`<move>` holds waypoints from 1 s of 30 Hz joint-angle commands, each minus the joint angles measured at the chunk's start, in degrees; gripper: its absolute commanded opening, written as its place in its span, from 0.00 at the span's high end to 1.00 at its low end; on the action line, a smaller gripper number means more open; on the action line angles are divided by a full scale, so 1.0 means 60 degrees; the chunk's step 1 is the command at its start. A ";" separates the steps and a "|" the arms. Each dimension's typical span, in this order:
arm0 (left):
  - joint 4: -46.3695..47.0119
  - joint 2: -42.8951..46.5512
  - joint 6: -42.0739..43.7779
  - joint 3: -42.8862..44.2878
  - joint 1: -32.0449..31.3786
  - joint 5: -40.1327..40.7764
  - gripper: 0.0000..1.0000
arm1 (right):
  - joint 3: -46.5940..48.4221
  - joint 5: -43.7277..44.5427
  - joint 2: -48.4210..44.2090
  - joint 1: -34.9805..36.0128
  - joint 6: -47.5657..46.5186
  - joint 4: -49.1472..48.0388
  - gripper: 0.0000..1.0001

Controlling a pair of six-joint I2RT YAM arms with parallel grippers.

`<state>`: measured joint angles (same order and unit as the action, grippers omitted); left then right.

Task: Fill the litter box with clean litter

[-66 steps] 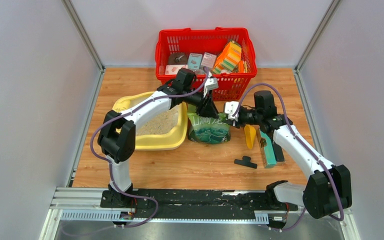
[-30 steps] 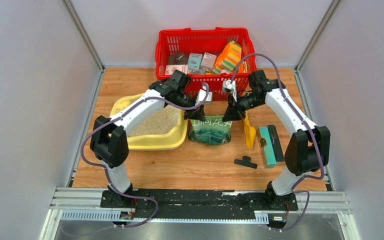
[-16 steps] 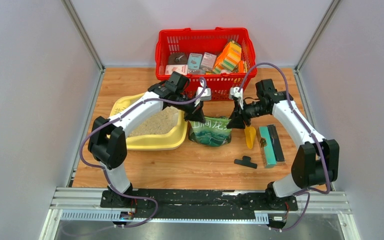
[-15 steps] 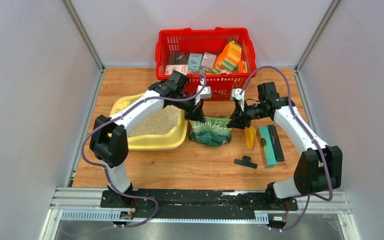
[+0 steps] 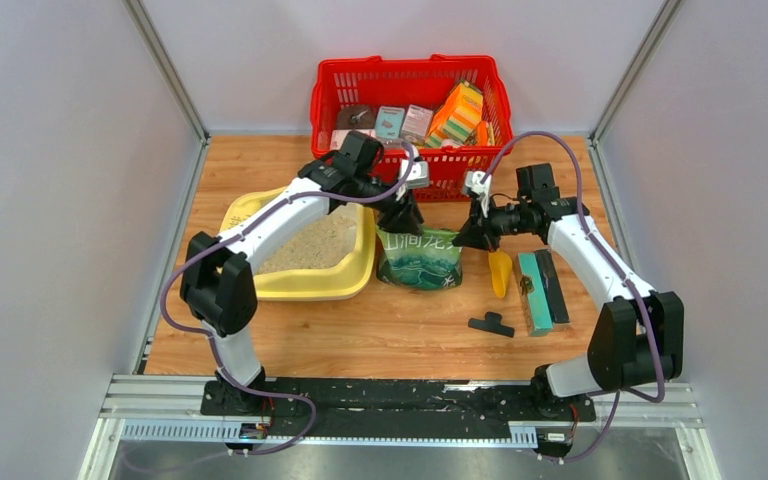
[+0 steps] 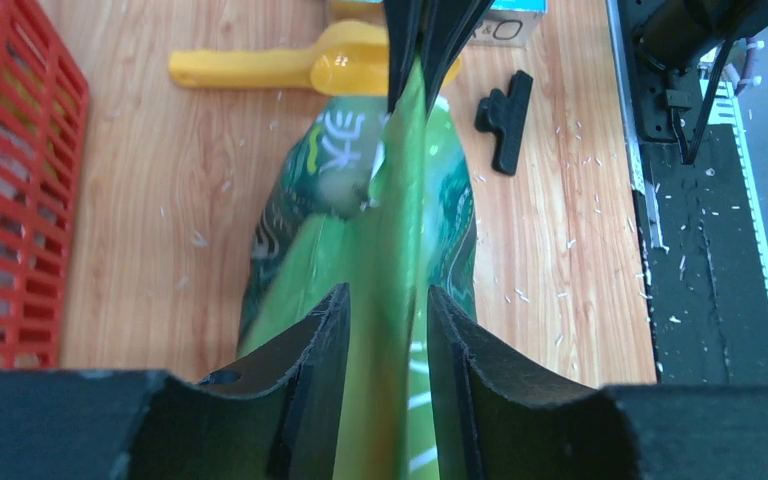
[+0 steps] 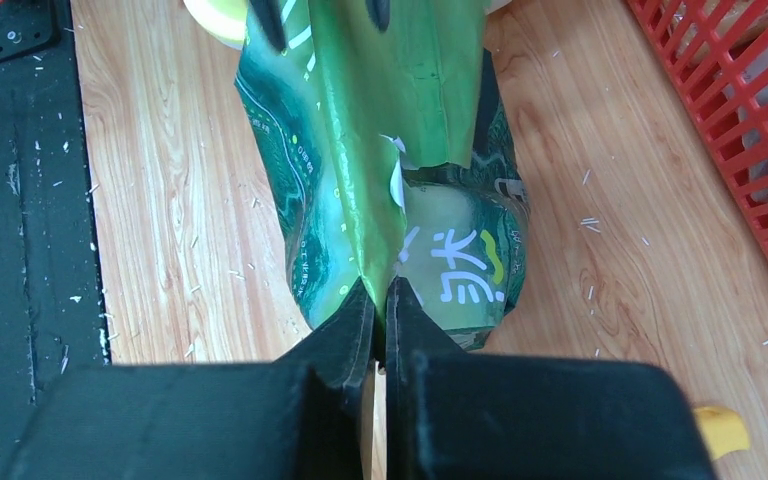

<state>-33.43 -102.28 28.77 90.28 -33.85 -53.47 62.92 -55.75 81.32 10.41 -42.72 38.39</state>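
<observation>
The pale-yellow litter box (image 5: 250, 283) lies left of centre with beige clean litter (image 5: 315, 243) spread inside. To its right the green bag (image 5: 420, 260) stands upright on the wood. My left gripper (image 5: 406, 216) is at the bag's top left corner. In the left wrist view it (image 6: 387, 300) is open, with the bag's (image 6: 360, 220) folded top edge running between the parted fingers. My right gripper (image 5: 460, 238) is at the top right corner, shut on the bag's (image 7: 360, 150) edge, its fingers (image 7: 355, 320) pinched together on the thin fold.
A red mesh basket (image 5: 410, 100) of packets stands close behind both grippers. A yellow scoop (image 5: 500, 270), a teal block (image 5: 535, 290) and a black clip (image 5: 490, 323) lie right of the bag. Litter grains are scattered on the wood.
My right arm stayed at the bag's right corner and shut on it. My left gripper, pinched on the left corner before, has opened.
</observation>
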 commanded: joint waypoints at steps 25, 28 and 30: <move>0.2510 -0.1147 -0.0913 0.0144 -0.0951 0.0153 0.90 | 0.0823 -0.0540 0.0334 0.0037 0.0819 0.0223 0.87; 0.2496 -0.1132 -0.1192 0.0173 -0.0951 0.0123 1.00 | 0.0998 -0.0246 0.0071 -0.0341 0.1608 0.0237 0.59; 0.2320 -0.1059 -0.1265 0.0217 -0.0951 0.0167 1.00 | 0.1174 -0.0289 -0.0310 -0.0796 0.2122 0.0339 0.41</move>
<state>-21.15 -108.68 23.29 91.11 -39.62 -51.29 66.19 -56.14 83.81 9.50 -36.84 40.80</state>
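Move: The open left fingers already straddle the litter bag's top fold. Its right-hand end, held by the right gripper, is about 6 cm right and 2 cm below, level fore-and-aft. From the left hand, the yellow scoop lies some 20 cm right, 9 cm back; the black clip 18 cm right, 20 cm back; the litter box 24 cm left, 2 cm back; all about 15 cm lower. From the right hand, that fold end is roughly 3 cm left and 1 cm up. Carry the open left gripper about 5.5 cm to the right along the bag's top fold towards the right fingers, rising slightly at first, then lower it some 4 cm over the fold and shut the fingers on it. Keep the right gripper pinching the end of the fold, almost still, until the left closes, then open it. ##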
